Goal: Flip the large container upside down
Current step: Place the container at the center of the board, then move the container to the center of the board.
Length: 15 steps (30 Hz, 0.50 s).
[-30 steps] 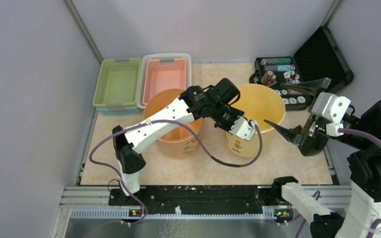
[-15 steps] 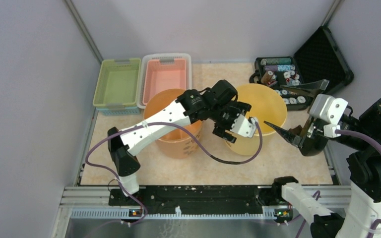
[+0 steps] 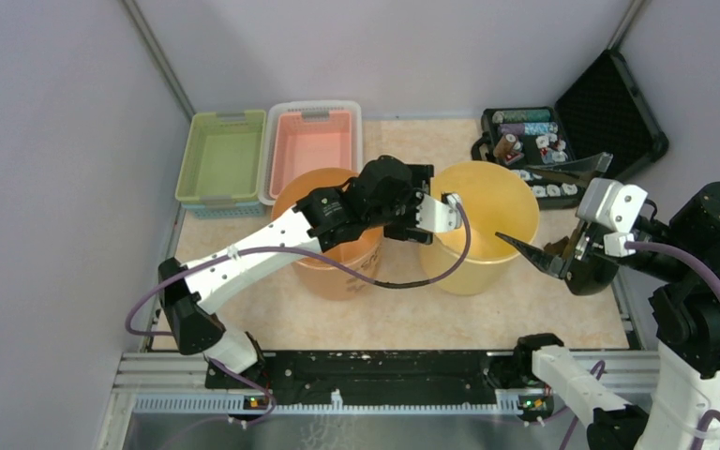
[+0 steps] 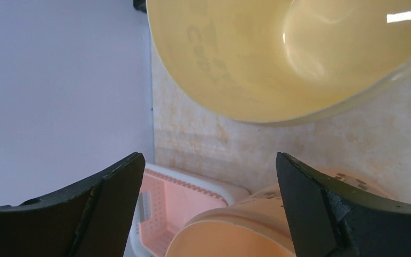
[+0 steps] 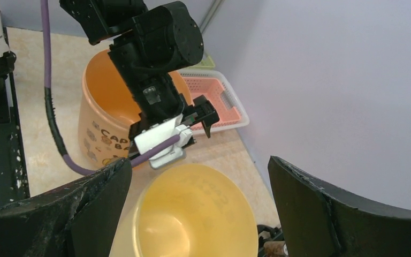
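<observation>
The large container is a yellow bucket (image 3: 484,223) standing upright at mid-table, mouth up and empty inside; it also shows in the left wrist view (image 4: 278,59) and the right wrist view (image 5: 192,214). My left gripper (image 3: 419,217) is open just left of its rim, between it and the orange bucket (image 3: 330,251), holding nothing (image 4: 208,156). Just right of the yellow rim, my right gripper (image 3: 516,199) hangs wide open and apart from it; the bucket's mouth lies below its empty fingers (image 5: 199,160).
The orange printed bucket (image 5: 99,112) stands upright left of the yellow one, under my left arm. A pink basket (image 3: 311,141) and a green basket (image 3: 220,155) sit at the back left. An open black case (image 3: 572,131) of small items lies at the back right.
My left gripper has opened, let go of the yellow bucket's near rim and pulled back to the left. The bucket now rests upright. The right gripper has hardly moved.
</observation>
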Available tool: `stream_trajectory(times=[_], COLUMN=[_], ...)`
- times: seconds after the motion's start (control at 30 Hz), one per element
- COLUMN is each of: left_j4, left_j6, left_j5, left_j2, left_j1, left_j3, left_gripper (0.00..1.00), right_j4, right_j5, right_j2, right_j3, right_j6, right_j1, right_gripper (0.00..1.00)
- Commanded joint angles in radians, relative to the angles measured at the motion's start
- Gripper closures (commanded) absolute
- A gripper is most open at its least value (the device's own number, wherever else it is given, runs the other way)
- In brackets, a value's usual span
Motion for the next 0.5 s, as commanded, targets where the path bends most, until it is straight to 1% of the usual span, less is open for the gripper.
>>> stream_trajectory(times=[0.0,0.13,0.17,0.23,0.33,0.47], left_j4=[0.13,0.123,0.106,0.061,-0.005,-0.073], left_j6=[-0.048,-0.076,-0.08,-0.085,-0.105,-0.135], left_j5=[-0.168,-0.21,-0.211,-0.202,-0.161,-0.103], left_j2=[0.015,0.031,0.031,0.023,-0.018,-0.096], left_j1=[0.035,0.074,0.08,0.09,0.109,0.164], left_j3=[-0.042,-0.042,-0.042,-0.045,-0.069,-0.125], left_gripper=[0.01,0.02,0.05,0.12,0.3,0.4], right_j4=[0.036,0.042,0.044,0.047,0.053,0.063], right_j5=[-0.011,-0.014,-0.017,-0.022,-0.025,-0.023], right_j2=[-0.006,-0.003,-0.002,0.0,0.003,0.005], right_j3=[-0.022,-0.035,-0.037,-0.043,-0.055,-0.081], right_j6=[0.01,0.013,0.013,0.013,0.015,0.018], right_j1=[0.009,0.009,0.009,0.009,0.009,0.009], right_gripper=[0.01,0.01,0.01,0.01,0.01,0.01])
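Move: The large orange container's middle lies some 17 cm left of the left hand, 3 cm back and 15 cm lower; its rim is nearly level with the hand. The yellow container stands about 12 cm to that hand's right, 3 cm back and 15 cm down, and the pink basket some 22 cm ahead and 23 cm left. From the right hand, the orange container is roughly 31 cm left, 12 cm ahead and 35 cm down. Sweeping forward and left about 5 cm each, the left hand sinks towards the large container's rim, fingers part-closing. ##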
